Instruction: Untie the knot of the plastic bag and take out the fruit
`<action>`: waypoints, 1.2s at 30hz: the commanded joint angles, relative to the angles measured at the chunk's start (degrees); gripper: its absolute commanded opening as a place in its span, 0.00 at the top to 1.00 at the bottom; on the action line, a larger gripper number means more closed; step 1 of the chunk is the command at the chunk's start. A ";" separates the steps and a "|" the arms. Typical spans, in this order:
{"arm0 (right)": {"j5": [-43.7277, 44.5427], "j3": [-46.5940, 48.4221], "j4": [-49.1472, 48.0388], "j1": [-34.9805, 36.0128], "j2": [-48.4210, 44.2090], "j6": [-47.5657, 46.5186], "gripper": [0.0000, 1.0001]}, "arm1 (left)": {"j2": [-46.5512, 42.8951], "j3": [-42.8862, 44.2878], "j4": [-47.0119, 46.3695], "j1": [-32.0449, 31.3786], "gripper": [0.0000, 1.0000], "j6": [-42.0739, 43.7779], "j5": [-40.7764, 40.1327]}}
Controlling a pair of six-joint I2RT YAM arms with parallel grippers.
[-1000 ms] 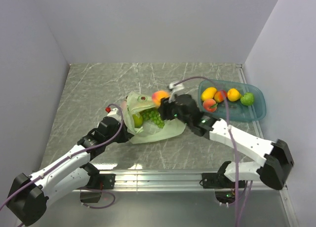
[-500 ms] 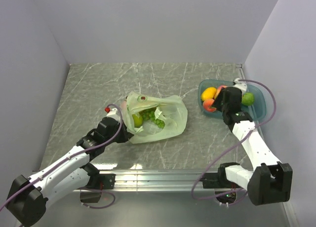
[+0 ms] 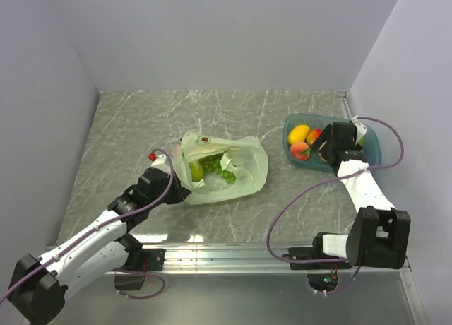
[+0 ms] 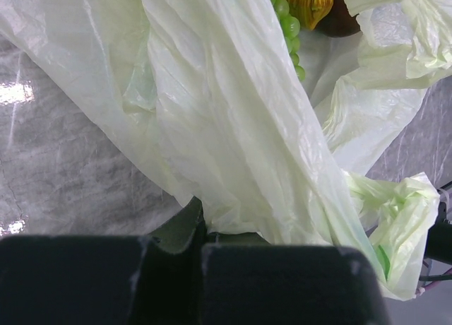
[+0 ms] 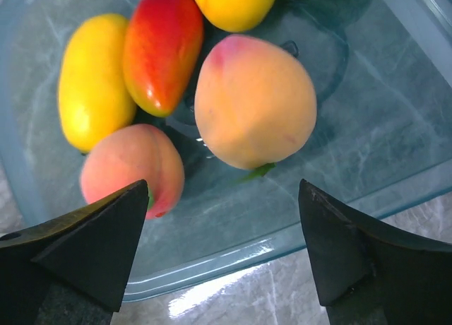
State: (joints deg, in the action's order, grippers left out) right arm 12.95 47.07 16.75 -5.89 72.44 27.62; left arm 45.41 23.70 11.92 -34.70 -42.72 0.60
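Note:
The pale green plastic bag (image 3: pixel 240 171) lies mid-table with its mouth gaping. Green grapes (image 3: pixel 220 169) and a yellow-green fruit show inside. My left gripper (image 3: pixel 181 192) is shut on the plastic bag's near-left edge (image 4: pixel 233 198). The left wrist view shows the grapes (image 4: pixel 287 25), something yellow and a dark fruit (image 4: pixel 340 25) deeper in. A crumpled handle tail (image 4: pixel 399 208) lies at the right; whether it is tied as the knot I cannot tell. My right gripper (image 3: pixel 324 147) hangs open over the blue tray (image 3: pixel 372 161). A peach (image 5: pixel 254 102) lies loose just ahead of its fingers (image 5: pixel 106 233).
The tray (image 5: pixel 233 258) stands at the back right against the right wall. It also holds a second peach (image 5: pixel 131 171), a yellow mango (image 5: pixel 95 81), a red-yellow fruit (image 5: pixel 162 46), a yellow round fruit (image 5: pixel 233 1) and a green one (image 3: pixel 359 136).
My right gripper carried a peach from the bag's mouth over to the tray, then opened and let it go there. The left gripper has kept its hold on the bag.

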 commanded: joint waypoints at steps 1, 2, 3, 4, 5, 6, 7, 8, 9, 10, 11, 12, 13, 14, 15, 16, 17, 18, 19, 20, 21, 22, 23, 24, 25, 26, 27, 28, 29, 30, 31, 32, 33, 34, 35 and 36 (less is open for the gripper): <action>0.15 3.20 -0.58 -0.17 -2.48 -0.19 0.06 | -0.85 0.64 -0.76 -0.19 0.99 0.18 -0.43; -0.38 3.38 -0.49 0.00 -3.09 -0.80 0.06 | -0.85 0.64 -0.67 -0.28 0.99 0.18 -0.43; -1.86 3.47 -0.58 0.52 -4.49 -1.77 0.06 | -0.50 0.73 -0.76 -0.28 0.99 0.18 -0.43; -2.83 3.56 -1.02 2.10 -5.38 -2.56 0.06 | -0.41 0.64 -0.85 -0.28 0.99 0.18 -0.43; -4.06 3.64 -1.54 3.59 -6.25 -3.70 0.06 | -0.23 0.73 -0.94 -0.20 0.99 0.09 -0.43; -5.20 3.82 -1.81 5.17 -7.92 -5.80 0.07 | 0.20 0.73 -1.11 -0.28 0.99 0.09 -0.43; -6.09 4.69 -1.72 7.45 -8.54 -6.95 0.07 | 0.38 0.82 -1.11 -0.20 0.99 0.09 -0.43; -6.96 4.96 -2.16 12.69 -9.24 -8.35 0.09 | 0.47 0.90 -1.20 -0.28 0.99 0.09 -0.43; -7.41 5.31 -2.25 15.44 -10.21 -11.07 0.11 | 0.91 1.08 -1.11 -0.28 0.99 0.01 -0.43; -7.67 6.36 -2.16 18.78 -10.65 -12.05 0.12 | 1.00 1.17 -1.03 -0.20 0.99 -0.34 -1.99; -8.29 6.72 -2.34 24.20 -10.83 -12.84 0.13 | 1.17 1.26 -0.94 -0.28 0.99 -0.52 -2.27; -9.08 6.98 -2.69 27.48 -11.01 -14.50 0.14 | 1.26 1.26 -0.94 -0.20 0.99 -0.78 -2.44; -11.17 7.42 -3.73 30.21 -11.01 -15.22 0.16 | 1.26 1.26 -0.94 -0.19 0.99 -0.79 -2.53; -12.50 7.68 -4.27 32.59 -11.01 -15.75 0.17 | 1.26 1.43 -0.94 -0.28 0.99 -0.96 -2.71; -14.69 7.86 -5.14 37.83 -10.23 -17.40 0.18 | 1.35 1.52 -0.76 -0.28 0.99 -1.14 -3.06; -16.10 8.65 -6.20 40.32 -9.70 -18.38 0.19 | 1.35 1.61 -0.50 -0.28 0.99 -1.49 -3.24; -18.03 9.26 -6.55 43.13 -8.73 -19.43 0.20 | 1.44 1.70 -0.41 -0.28 0.99 -1.75 -3.32; -19.27 10.92 -6.38 47.07 -6.20 -21.10 0.20 | 1.44 1.78 -0.41 -0.28 0.99 -1.93 -3.41; -20.32 12.07 -5.86 49.03 -4.52 -21.55 0.20 | 1.44 1.78 -0.24 -0.28 0.99 -2.10 -3.41; -21.90 13.13 -5.33 50.35 -2.68 -21.90 0.20 | 1.52 1.96 -0.15 -0.20 0.99 -2.19 -3.33; -22.09 14.96 -4.81 53.23 0.91 -22.86 0.21 | 1.70 1.96 -0.23 -0.28 0.99 -2.37 -3.24; -22.00 15.68 -4.54 54.48 2.51 -23.39 0.21 | 1.70 2.05 -0.15 -0.20 0.99 -2.37 -3.15; -21.92 16.12 -4.62 55.45 5.40 -24.01 0.22 | 1.79 2.31 0.03 -0.28 0.99 -2.46 -3.06; -21.65 16.91 -5.15 56.24 6.82 -24.19 0.23 | 1.79 2.40 0.12 -0.20 0.99 -2.46 -3.06; -21.83 17.44 -5.24 57.03 8.05 -24.45 0.25 | 1.62 2.40 0.21 -0.19 0.99 -2.46 -3.15; -22.00 18.05 -5.41 57.39 10.59 -24.97 0.26 | 1.44 2.57 0.47 -0.28 0.99 -2.54 -3.24; -21.92 19.02 -5.59 57.57 11.83 -25.15 0.27 | 1.35 2.66 0.64 -0.28 0.99 -2.63 -3.24; -21.74 19.63 -5.33 57.66 13.15 -25.59 0.29 | 1.35 2.75 0.73 -0.20 0.99 -2.72 -3.32; -21.39 20.34 -5.07 57.66 15.68 -26.38 0.30 | 1.18 2.84 0.91 -0.19 0.99 -2.72 -3.24; -20.87 21.47 -4.28 57.57 17.01 -26.99 0.31 | 1.17 2.93 1.00 -0.28 0.99 -2.81 -3.15; -19.12 22.18 -3.84 57.57 18.42 -27.09 0.32 | 1.17 2.93 1.08 -0.20 0.99 -2.81 -3.06; -17.80 22.62 -3.57 57.57 20.87 -28.74 0.33 | 1.17 3.01 1.17 -0.28 0.99 -2.81 -2.97; -16.13 23.24 -3.48 57.40 22.11 -29.11 0.33 | 1.17 3.10 1.26 -0.28 0.99 -2.81 -2.89; -13.16 23.50 -3.57 57.22 23.08 -29.46 0.33 | 1.26 3.10 1.35 -0.20 0.99 -2.72 -2.80; -11.21 23.77 -3.66 56.61 25.01 -29.55 0.32 | 1.26 3.36 1.35 -0.19 0.99 -2.63 -2.71; -9.97 24.03 -3.66 56.26 25.90 -29.29 0.31 | 1.44 3.54 1.52 -0.28 0.99 -2.55 -2.62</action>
State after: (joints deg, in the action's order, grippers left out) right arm -3.79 68.14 13.19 51.48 96.29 0.62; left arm 46.98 24.53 13.39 -34.70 -44.75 -1.80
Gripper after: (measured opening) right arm 0.682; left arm 0.015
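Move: The green fruit in the open bag lies about 46 cm left of the right gripper, 5 cm nearer the base and 7 cm lower. The grapes lie 8 cm to the right of that fruit. Beside the right gripper in the tray, the red peach is about 12 cm to its left and level with it, the yellow mango 5 cm farther out than that peach. From the left gripper, the green fruit is 7 cm ahead, 3 cm right and 5 cm below. Lift the empty right gripper about 12 cm out of the tray and swing it some 42 cm left, drawing back on the way, to the open bag. Turn it nearly 90 degrees counter-clockwise, then sink back down and ease slightly forward into the bag's mouth near the green fruit, narrowing the fingers somewhat but leaving them open. Keep the left gripper shut on the bag's rim. ##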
